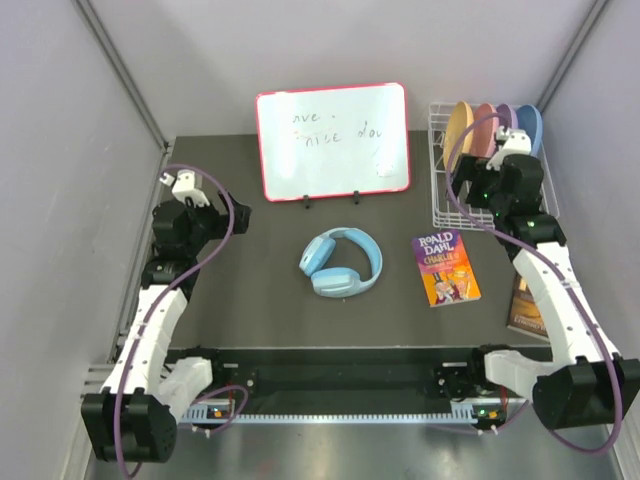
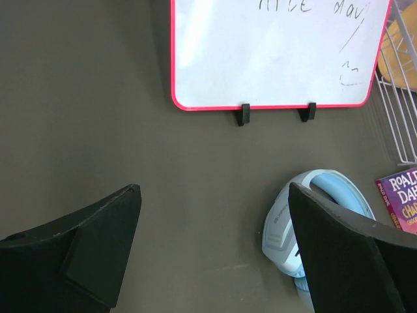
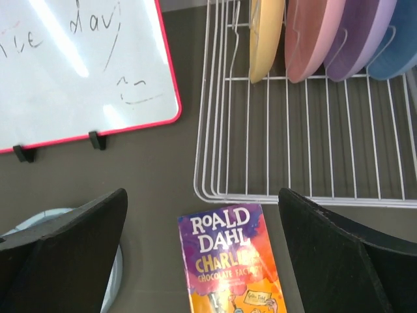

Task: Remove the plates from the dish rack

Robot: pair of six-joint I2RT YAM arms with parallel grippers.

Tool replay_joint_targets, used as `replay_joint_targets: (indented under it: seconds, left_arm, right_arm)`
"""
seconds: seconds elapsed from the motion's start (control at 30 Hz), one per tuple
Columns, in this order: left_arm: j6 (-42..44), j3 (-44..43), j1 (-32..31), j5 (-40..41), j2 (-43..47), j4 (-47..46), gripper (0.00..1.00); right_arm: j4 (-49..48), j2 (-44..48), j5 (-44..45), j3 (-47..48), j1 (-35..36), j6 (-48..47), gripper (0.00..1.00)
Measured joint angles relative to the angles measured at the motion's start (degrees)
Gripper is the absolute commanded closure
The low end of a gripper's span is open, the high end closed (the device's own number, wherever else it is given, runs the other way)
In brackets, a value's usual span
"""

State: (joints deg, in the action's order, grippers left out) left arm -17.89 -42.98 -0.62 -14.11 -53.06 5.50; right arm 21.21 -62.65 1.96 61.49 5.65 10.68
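Observation:
The white wire dish rack (image 1: 441,205) stands at the back right of the table. Several plates stand on edge in its far end: tan (image 3: 266,36), pink (image 3: 313,36), purple (image 3: 361,32) and blue (image 3: 397,49). My right gripper (image 3: 202,195) hangs open and holds nothing, above the rack's near rim (image 3: 215,189) and the top of a paperback. In the top view the right gripper (image 1: 497,172) sits over the rack's near half, short of the plates (image 1: 485,125). My left gripper (image 2: 214,195) is open over bare table at the left.
A red-framed whiteboard (image 1: 333,140) stands at the back centre. Light blue headphones (image 1: 340,263) lie mid-table. The Roald Dahl paperback (image 1: 445,268) lies just in front of the rack. A second book (image 1: 522,305) lies under my right arm. Grey walls close in both sides.

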Motion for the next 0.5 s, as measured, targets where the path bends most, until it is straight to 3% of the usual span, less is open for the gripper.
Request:
replay_joint_targets:
  seconds: [0.27,0.5]
  left_arm:
    - [-1.20,0.04,0.00,-1.11,-1.84,-2.01,0.01]
    - [-3.32,0.07,0.00,-1.81,-3.56,-5.07,0.01]
  right_arm:
    - [-1.90,-5.35,-0.46,8.87,0.09,0.28,0.00]
    - [-2.54,-21.24,3.61,22.51,0.13,-1.20,0.03]
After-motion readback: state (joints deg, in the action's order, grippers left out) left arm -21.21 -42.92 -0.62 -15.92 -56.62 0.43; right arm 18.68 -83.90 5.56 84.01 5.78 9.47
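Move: The yellow plate, leftmost in the dish rack, stands about 18 cm ahead of the right hand, some 4 cm to its right and 13 cm below. The pink plate is about 5 cm to the right of the yellow one, the purple plate another 5 cm along; the Roald Dahl book lies some 9 cm behind the hand, 4 cm right and 22 cm below. From the left hand the yellow plate is roughly 22 cm ahead and 48 cm to the right, 10 cm lower. Heading for the left end of the row of plates, the right hand reaches forward about 10 cm over the dish rack, speeding up as it goes. It climbs some 6 cm on the way and just begins to sink again at the end. The fingers tip up about 5 degrees and stay wide open. ##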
